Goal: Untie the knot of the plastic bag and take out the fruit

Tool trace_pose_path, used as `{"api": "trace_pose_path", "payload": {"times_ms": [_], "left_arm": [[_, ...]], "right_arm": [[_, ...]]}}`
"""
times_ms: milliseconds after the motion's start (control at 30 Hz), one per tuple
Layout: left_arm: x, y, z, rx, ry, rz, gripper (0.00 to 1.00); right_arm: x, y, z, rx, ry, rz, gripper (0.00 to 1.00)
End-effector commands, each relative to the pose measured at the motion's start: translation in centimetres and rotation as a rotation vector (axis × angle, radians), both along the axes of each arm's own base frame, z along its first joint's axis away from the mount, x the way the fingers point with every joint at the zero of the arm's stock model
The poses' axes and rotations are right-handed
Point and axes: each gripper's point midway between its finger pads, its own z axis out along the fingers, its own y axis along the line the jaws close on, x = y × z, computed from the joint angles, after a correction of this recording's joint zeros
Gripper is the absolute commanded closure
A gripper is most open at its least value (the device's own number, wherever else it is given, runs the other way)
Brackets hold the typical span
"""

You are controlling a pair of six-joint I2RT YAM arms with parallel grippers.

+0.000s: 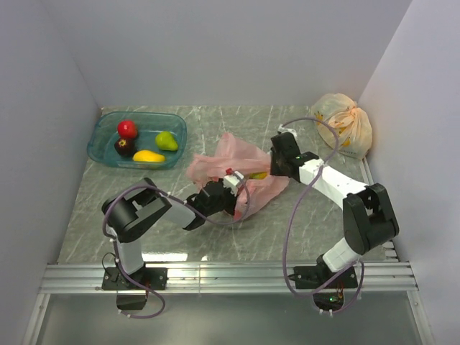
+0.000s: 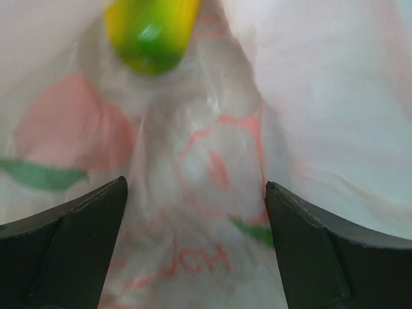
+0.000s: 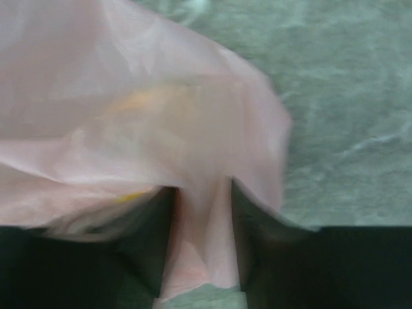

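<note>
The pink plastic bag (image 1: 241,164) lies crumpled on the table's middle. My left gripper (image 1: 231,188) is open, with its fingers pushed into the bag's mouth. In the left wrist view (image 2: 195,187) both fingers stand wide apart over printed plastic (image 2: 212,167), and a yellow-green fruit (image 2: 151,29) lies ahead inside the bag. This fruit shows plainly between the bag's folds in the top view (image 1: 259,175). My right gripper (image 1: 277,165) is closing on a fold of the bag at its right side; the fold (image 3: 199,238) is between the fingers (image 3: 201,193).
A clear blue tray (image 1: 102,128) at the back left holds a red apple (image 1: 127,129), a dark purple fruit (image 1: 124,146), a green pear (image 1: 167,141) and a yellow oblong fruit (image 1: 149,156). A tied pale yellow bag (image 1: 343,124) sits at the back right by the wall.
</note>
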Motion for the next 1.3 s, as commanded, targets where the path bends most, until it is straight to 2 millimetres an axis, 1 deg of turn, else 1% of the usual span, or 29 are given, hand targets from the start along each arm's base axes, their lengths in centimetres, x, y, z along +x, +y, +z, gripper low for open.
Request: {"api": "trace_pose_path", "payload": {"times_ms": [0, 33, 67, 100, 167, 200, 267, 300, 367, 400, 467, 500, 533, 567, 667, 733, 767, 800, 867, 900, 933, 967, 1000, 1067, 1100, 1133, 1167, 1233, 1267], "left_arm": [[0.0, 0.5, 2.5, -0.077, -0.023, 0.040, 0.06], [-0.1, 0.6, 2.6, -0.080, -0.021, 0.041, 0.06], [-0.2, 0.8, 2.7, -0.080, -0.021, 0.041, 0.06], [-0.3, 0.9, 3.2, -0.088, -0.025, 0.040, 0.06], [-0.6, 1.1, 3.4, -0.093, -0.021, 0.035, 0.06], [-0.7, 1.0, 4.1, -0.107, -0.029, 0.031, 0.06], [-1.2, 1.1, 4.1, -0.109, -0.018, 0.022, 0.06], [-1.3, 1.1, 4.6, -0.119, -0.022, 0.019, 0.06], [-1.9, 1.0, 4.6, -0.120, -0.013, 0.004, 0.06], [-2.1, 0.9, 5.1, -0.128, -0.017, 0.000, 0.06], [-2.8, 1.1, 5.3, -0.122, -0.019, 0.001, 0.06], [-3.0, 1.1, 6.5, -0.140, -0.042, 0.006, 0.06], [-3.1, 1.3, 7.0, -0.146, -0.052, 0.017, 0.06], [-3.3, 1.9, 7.9, -0.161, -0.066, 0.028, 0.06], [-2.7, 3.1, 9.0, -0.163, -0.108, 0.088, 0.05], [-2.0, 3.8, 9.9, -0.143, -0.160, 0.124, 0.04], [-1.7, 4.0, 9.9, -0.131, -0.170, 0.132, 0.04], [-1.4, 4.3, 9.7, -0.102, -0.185, 0.145, 0.04], [-0.9, 4.3, 9.8, -0.090, -0.201, 0.157, 0.03], [-0.6, 4.5, 9.2, -0.070, -0.200, 0.172, 0.03], [-0.4, 4.4, 9.2, -0.069, -0.203, 0.175, 0.03], [-0.3, 4.3, 8.6, -0.056, -0.195, 0.171, 0.03], [-0.1, 4.2, 8.3, -0.050, -0.194, 0.166, 0.03], [0.1, 3.4, 8.2, -0.043, -0.191, 0.141, 0.03], [0.2, 3.3, 7.2, -0.015, -0.180, 0.134, 0.03], [0.5, 2.8, 7.2, -0.012, -0.181, 0.128, 0.03], [0.5, 2.6, 6.1, 0.014, -0.165, 0.121, 0.03], [1.0, 2.1, 5.8, 0.021, -0.164, 0.104, 0.03], [1.1, 2.1, 4.6, 0.050, -0.146, 0.107, 0.03]], "right_arm": [[1.2, -2.5, 0.0, 0.083, -0.025, -0.138, 0.68], [1.1, -3.4, -0.8, 0.105, -0.006, -0.165, 0.72], [1.2, -3.6, -1.2, 0.129, 0.000, -0.173, 0.74], [1.4, -2.9, -1.4, 0.172, 0.005, -0.148, 0.78], [1.4, -2.5, -2.5, 0.187, 0.035, -0.118, 0.84], [1.3, -1.7, -3.1, 0.213, 0.058, -0.087, 0.91], [1.0, -0.7, -4.0, 0.244, 0.087, -0.045, 0.99], [0.9, -0.1, -4.4, 0.265, 0.094, -0.019, 0.99], [0.0, 1.9, -5.2, 0.332, 0.141, 0.068, 1.00], [-0.3, 2.5, -5.6, 0.350, 0.162, 0.099, 1.00], [-1.1, 3.8, -5.5, 0.367, 0.190, 0.166, 1.00], [-1.9, 4.8, -5.2, 0.366, 0.203, 0.208, 1.00], [-2.5, 5.4, -4.9, 0.368, 0.210, 0.241, 1.00], [-3.4, 6.4, -4.1, 0.373, 0.213, 0.286, 1.00], [-4.9, 7.9, -2.8, 0.393, 0.210, 0.366, 1.00], [-5.9, 9.0, -1.8, 0.421, 0.221, 0.430, 1.00], [-6.4, 9.5, -1.3, 0.434, 0.225, 0.473, 1.00], [-6.7, 9.6, -0.8, 0.430, 0.224, 0.483, 1.00], [-6.7, 9.6, -0.4, 0.422, 0.211, 0.491, 1.00], [-6.4, 9.3, -0.1, 0.411, 0.197, 0.480, 1.00], [-6.3, 9.3, 0.0, 0.408, 0.190, 0.481, 1.00], [-6.3, 9.3, 0.0, 0.410, 0.190, 0.480, 1.00], [-6.3, 9.5, 0.1, 0.414, 0.189, 0.485, 1.00], [-6.2, 9.7, 0.1, 0.423, 0.193, 0.490, 1.00], [-6.2, 9.8, 0.0, 0.428, 0.199, 0.493, 1.00], [-6.2, 10.0, 0.0, 0.435, 0.200, 0.496, 1.00], [-6.2, 10.1, -0.1, 0.436, 0.202, 0.499, 1.00], [-6.2, 10.1, -0.4, 0.440, 0.209, 0.499, 1.00], [-6.3, 10.1, -0.5, 0.440, 0.211, 0.500, 1.00]]}}
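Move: For my left hand, low in the open pink bag with fingers spread, the yellow-green fruit lies about 8 cm ahead and 4 cm to the right, near its own height. The bag's right edge, which my right hand goes for, is about 3 cm to that hand's right, 2 cm back and 4 cm below; from that hand the fruit is some 6 cm left, straight level with it and 6 cm down. The tied white-orange bag stands about 16 cm ahead and 20 cm right of it. I slip my right hand about 4 cm right and down, shutting its fingers on the pink bag's right edge, then drag the edge some 12 cm left and back, turning counter-clockwise and finishing with a small rise. My left hand, still wide open, draws back slightly and lifts 9 cm up out of the fold, swings left and forward, then sinks about 5 cm over the fruit. ##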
